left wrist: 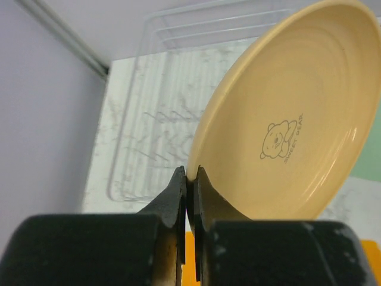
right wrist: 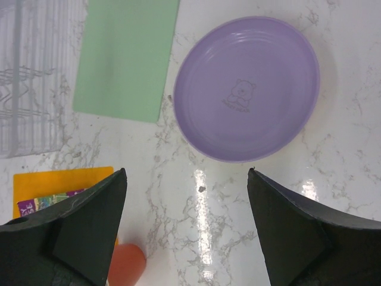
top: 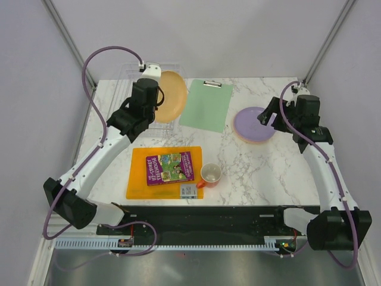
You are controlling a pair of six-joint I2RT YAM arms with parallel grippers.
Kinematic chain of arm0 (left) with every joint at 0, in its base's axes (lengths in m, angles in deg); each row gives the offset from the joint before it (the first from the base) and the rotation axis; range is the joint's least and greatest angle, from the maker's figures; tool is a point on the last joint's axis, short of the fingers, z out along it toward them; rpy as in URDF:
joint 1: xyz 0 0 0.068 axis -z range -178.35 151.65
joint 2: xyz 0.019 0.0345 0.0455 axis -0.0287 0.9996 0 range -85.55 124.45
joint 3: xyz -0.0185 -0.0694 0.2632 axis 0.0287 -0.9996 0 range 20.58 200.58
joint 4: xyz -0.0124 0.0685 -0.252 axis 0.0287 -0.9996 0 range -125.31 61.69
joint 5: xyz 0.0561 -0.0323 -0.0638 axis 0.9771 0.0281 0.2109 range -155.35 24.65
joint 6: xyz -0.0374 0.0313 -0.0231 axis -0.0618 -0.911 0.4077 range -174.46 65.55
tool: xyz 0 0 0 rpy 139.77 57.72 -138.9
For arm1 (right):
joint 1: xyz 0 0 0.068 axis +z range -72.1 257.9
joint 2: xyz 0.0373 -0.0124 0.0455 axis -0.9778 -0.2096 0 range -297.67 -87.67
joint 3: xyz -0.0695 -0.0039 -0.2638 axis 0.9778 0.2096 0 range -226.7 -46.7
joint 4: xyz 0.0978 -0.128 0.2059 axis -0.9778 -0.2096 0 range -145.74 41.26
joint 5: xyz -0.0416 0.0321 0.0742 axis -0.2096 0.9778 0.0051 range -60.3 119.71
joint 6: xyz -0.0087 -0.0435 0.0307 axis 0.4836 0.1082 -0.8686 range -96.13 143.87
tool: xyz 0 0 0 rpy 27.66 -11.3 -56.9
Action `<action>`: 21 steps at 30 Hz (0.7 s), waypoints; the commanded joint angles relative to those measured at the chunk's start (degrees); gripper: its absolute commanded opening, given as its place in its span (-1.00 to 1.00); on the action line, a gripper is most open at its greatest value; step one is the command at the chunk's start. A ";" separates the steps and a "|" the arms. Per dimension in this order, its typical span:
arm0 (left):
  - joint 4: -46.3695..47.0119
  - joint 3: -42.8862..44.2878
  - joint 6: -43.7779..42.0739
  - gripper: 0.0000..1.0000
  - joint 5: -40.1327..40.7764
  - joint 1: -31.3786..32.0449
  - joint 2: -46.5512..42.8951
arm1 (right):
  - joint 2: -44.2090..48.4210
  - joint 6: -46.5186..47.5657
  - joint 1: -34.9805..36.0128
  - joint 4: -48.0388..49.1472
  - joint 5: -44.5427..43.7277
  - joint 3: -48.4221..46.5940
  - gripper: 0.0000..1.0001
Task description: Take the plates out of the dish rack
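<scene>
My left gripper (top: 159,100) (left wrist: 190,173) is shut on the rim of a yellow-orange plate (top: 172,96) (left wrist: 286,125). The plate is tilted on edge in the air over the right side of the clear dish rack (top: 128,77) (left wrist: 155,131), and no plates show in the rack's slots. A lilac plate (top: 255,124) (right wrist: 245,86) lies flat on the table at the right, with a pinkish rim showing under its near edge. Just on its near side, my right gripper (top: 271,117) (right wrist: 186,171) hangs open with nothing between its fingers.
A green clipboard (top: 206,105) (right wrist: 125,56) lies between the rack and the lilac plate. Nearer the arms is an orange cutting board (top: 140,179) carrying a purple book (top: 170,167). A small orange cup (top: 211,174) (right wrist: 126,265) and a small card (top: 189,190) sit by it.
</scene>
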 commanded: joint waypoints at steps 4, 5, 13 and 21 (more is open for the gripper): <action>-0.72 1.19 18.38 -0.96 -24.58 -0.04 -2.93 | 3.63 -0.78 1.21 1.52 9.55 -3.24 0.79; -0.45 1.28 19.36 -0.95 -26.52 -0.04 -2.67 | 3.81 -1.48 1.21 2.14 11.65 -2.98 0.79; 4.81 -1.79 25.78 -0.95 -38.92 -0.04 -1.26 | 4.60 -2.62 6.74 8.21 21.07 -1.57 0.80; 10.97 -6.10 28.68 -0.95 -44.45 0.05 -0.65 | 5.39 -6.04 10.35 18.03 26.87 2.29 0.80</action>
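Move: The left hand holds the yellow plate by its rim; the purple plate, topping the stack it is bound for, lies about 44 cm to its right, 4 cm ahead and 30 cm below. The dish rack is some 7 cm left, 10 ahead and 26 below; the green clipboard about 21 right, 11 ahead and 30 down. From the open right hand the yellow plate is roughly 39 cm left, 9 ahead and 10 above, the purple plate 8 ahead and 20 below. Left carries the yellow plate 13 cm right, rolling right-side-down; open right swings 11 cm left and rises towards it. ##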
